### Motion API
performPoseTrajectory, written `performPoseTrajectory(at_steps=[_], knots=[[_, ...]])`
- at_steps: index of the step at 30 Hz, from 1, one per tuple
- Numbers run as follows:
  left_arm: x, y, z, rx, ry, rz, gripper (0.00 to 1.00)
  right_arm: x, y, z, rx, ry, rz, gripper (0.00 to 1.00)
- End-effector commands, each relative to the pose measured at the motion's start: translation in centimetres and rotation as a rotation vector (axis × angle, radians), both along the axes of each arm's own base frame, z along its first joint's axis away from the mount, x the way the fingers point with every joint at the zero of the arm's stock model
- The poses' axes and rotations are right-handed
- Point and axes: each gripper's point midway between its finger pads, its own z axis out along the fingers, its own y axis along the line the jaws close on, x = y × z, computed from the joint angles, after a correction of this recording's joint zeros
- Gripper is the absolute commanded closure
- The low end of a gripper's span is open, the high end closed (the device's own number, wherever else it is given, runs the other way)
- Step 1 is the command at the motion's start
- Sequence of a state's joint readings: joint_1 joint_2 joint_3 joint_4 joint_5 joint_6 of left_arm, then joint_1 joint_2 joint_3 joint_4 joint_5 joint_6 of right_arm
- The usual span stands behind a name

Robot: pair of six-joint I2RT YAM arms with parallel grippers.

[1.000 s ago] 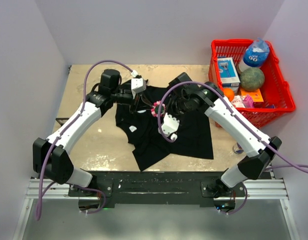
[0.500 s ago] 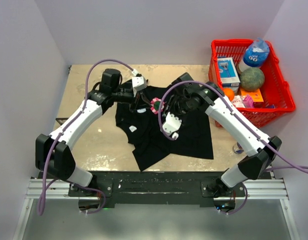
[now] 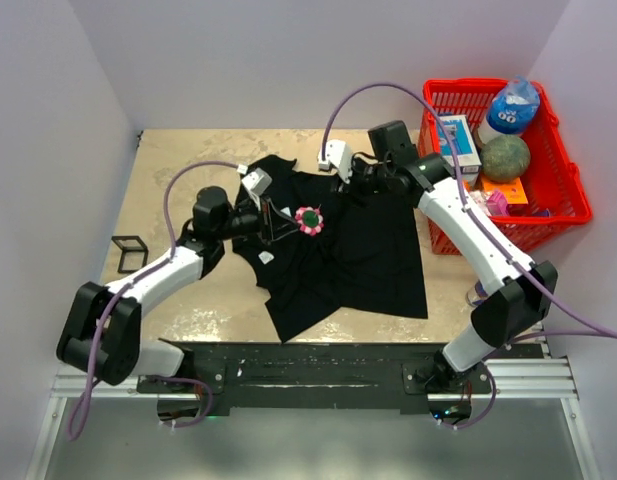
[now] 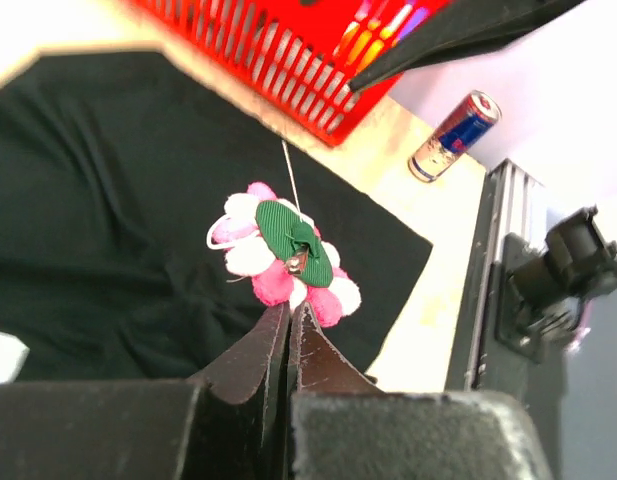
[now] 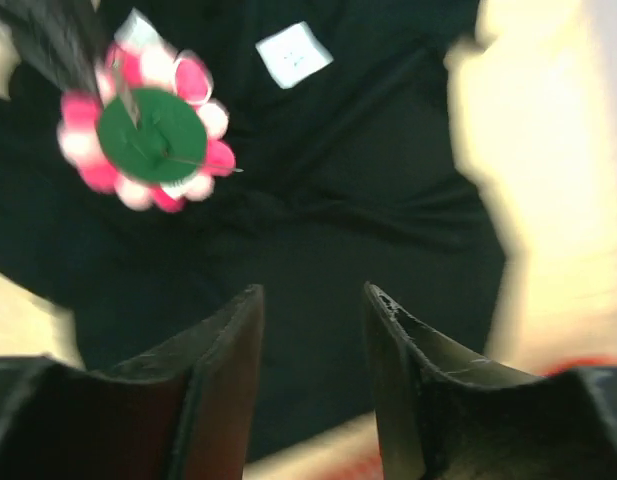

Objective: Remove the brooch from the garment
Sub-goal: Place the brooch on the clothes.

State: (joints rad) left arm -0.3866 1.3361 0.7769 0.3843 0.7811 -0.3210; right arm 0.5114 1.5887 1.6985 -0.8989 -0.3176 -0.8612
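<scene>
The brooch (image 3: 309, 220) is a small ring of pink and white beads with a green round back. It shows in the left wrist view (image 4: 288, 250) with its pin sticking out, and in the right wrist view (image 5: 148, 135). My left gripper (image 3: 291, 223) is shut on the brooch's edge (image 4: 291, 308) and holds it well above the black garment (image 3: 368, 260). My right gripper (image 3: 354, 184) is open and empty (image 5: 313, 295) above the garment's far part (image 5: 368, 200), apart from the brooch.
A red basket (image 3: 563, 210) with a bottle, a box and fruit stands at the right. A drinks can (image 4: 455, 135) lies by the table's near right edge. White labels (image 3: 265, 258) sit on the shirt. A small black frame (image 3: 129, 250) lies at the left.
My right gripper has drawn away from the brooch, toward the far side of the table. My left arm has pulled nearer and lower, still at the brooch.
</scene>
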Motion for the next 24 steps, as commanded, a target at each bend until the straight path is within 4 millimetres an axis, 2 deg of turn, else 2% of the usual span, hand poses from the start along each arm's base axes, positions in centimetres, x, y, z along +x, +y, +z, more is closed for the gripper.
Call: performPoseTrajectory(at_steps=[1, 2, 3, 4, 5, 7, 8, 9, 10, 12, 14, 15, 17, 18, 19, 22, 24], knots=[[0.6, 0.3, -3.0, -0.14, 0.164, 0.125, 1.0, -0.6, 2.5, -5.3, 0.383, 0.492, -0.491, 0.58], [0.5, 0.4, -3.7, -0.145, 0.184, 0.138, 1.0, -1.3, 2.5, -6.9, 0.446, 0.563, -0.577, 0.61], [0.1, 0.3, -4.6, -0.161, 0.241, 0.139, 1.0, -1.6, 2.3, -7.5, 0.462, 0.585, -0.603, 0.63], [-0.5, 0.5, -5.6, -0.173, 0.261, 0.142, 1.0, -2.1, 1.9, -8.4, 0.459, 0.604, -0.631, 0.66], [-1.0, 0.4, -6.4, -0.175, 0.291, 0.143, 1.0, -3.2, 1.4, -10.2, 0.447, 0.66, -0.686, 0.74], [-1.8, 0.6, -8.8, -0.167, 0.355, 0.173, 1.0, -4.2, 1.0, -12.1, 0.449, 0.725, -0.73, 0.8], [-2.1, 0.8, -9.8, -0.163, 0.374, 0.182, 1.0, -5.1, 1.1, -13.6, 0.469, 0.785, -0.761, 0.84], [-2.4, 1.1, -11.6, -0.146, 0.422, 0.212, 1.0, -5.3, 1.5, -14.3, 0.487, 0.816, -0.767, 0.86], [-2.4, 1.3, -12.3, -0.139, 0.441, 0.227, 1.0, -5.6, 1.9, -14.9, 0.508, 0.846, -0.766, 0.87], [-2.7, 1.3, -14.1, -0.111, 0.493, 0.233, 1.0, -5.0, 3.0, -16.2, 0.574, 0.889, -0.775, 0.91], [-3.1, 1.4, -15.7, -0.077, 0.547, 0.238, 1.0, -3.6, 4.0, -16.4, 0.648, 0.88, -0.773, 0.93], [-3.2, 1.7, -17.3, -0.047, 0.58, 0.254, 1.0, -3.4, 4.4, -17.5, 0.649, 0.906, -0.775, 0.94], [-3.5, 2.2, -19.4, -0.001, 0.637, 0.287, 1.0, -2.5, 5.1, -18.0, 0.691, 0.924, -0.78, 0.94], [-3.6, 2.3, -20.6, 0.03, 0.661, 0.292, 1.0, -2.6, 5.6, -18.2, 0.7, 0.948, -0.765, 0.94], [-3.5, 2.3, -21.2, 0.047, 0.674, 0.292, 1.0, -2.7, 5.9, -19.4, 0.697, 0.986, -0.78, 0.95], [-3.5, 2.5, -22.9, 0.101, 0.714, 0.302, 1.0, -1.7, 7.2, -19.8, 0.742, 1.017, -0.756, 0.96], [-3.7, 2.4, -23.1, 0.096, 0.726, 0.29, 1.0, -0.9, 8.4, -18.5, 0.791, 1.01, -0.691, 0.96]])
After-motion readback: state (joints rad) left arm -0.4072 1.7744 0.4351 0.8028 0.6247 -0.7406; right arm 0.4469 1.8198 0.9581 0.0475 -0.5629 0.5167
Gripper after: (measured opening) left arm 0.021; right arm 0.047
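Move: The left hand already holds the brooch high over the clothes; the spot it is lowered to lies some 21 cm below, about 3 cm back and 2 cm right. From it, the white label lies 9 cm ahead and 3 cm left, about 22 cm down. For the right hand, the cloth fold beside that spot is roughly 23 cm below, 3 cm back and 5 cm left; the brooch is 5 cm back, 10 cm left and 4 cm down. Both hands sink about 20 cm to the clothes, left keeping the brooch pinched, right shutting its half-open fingers. ##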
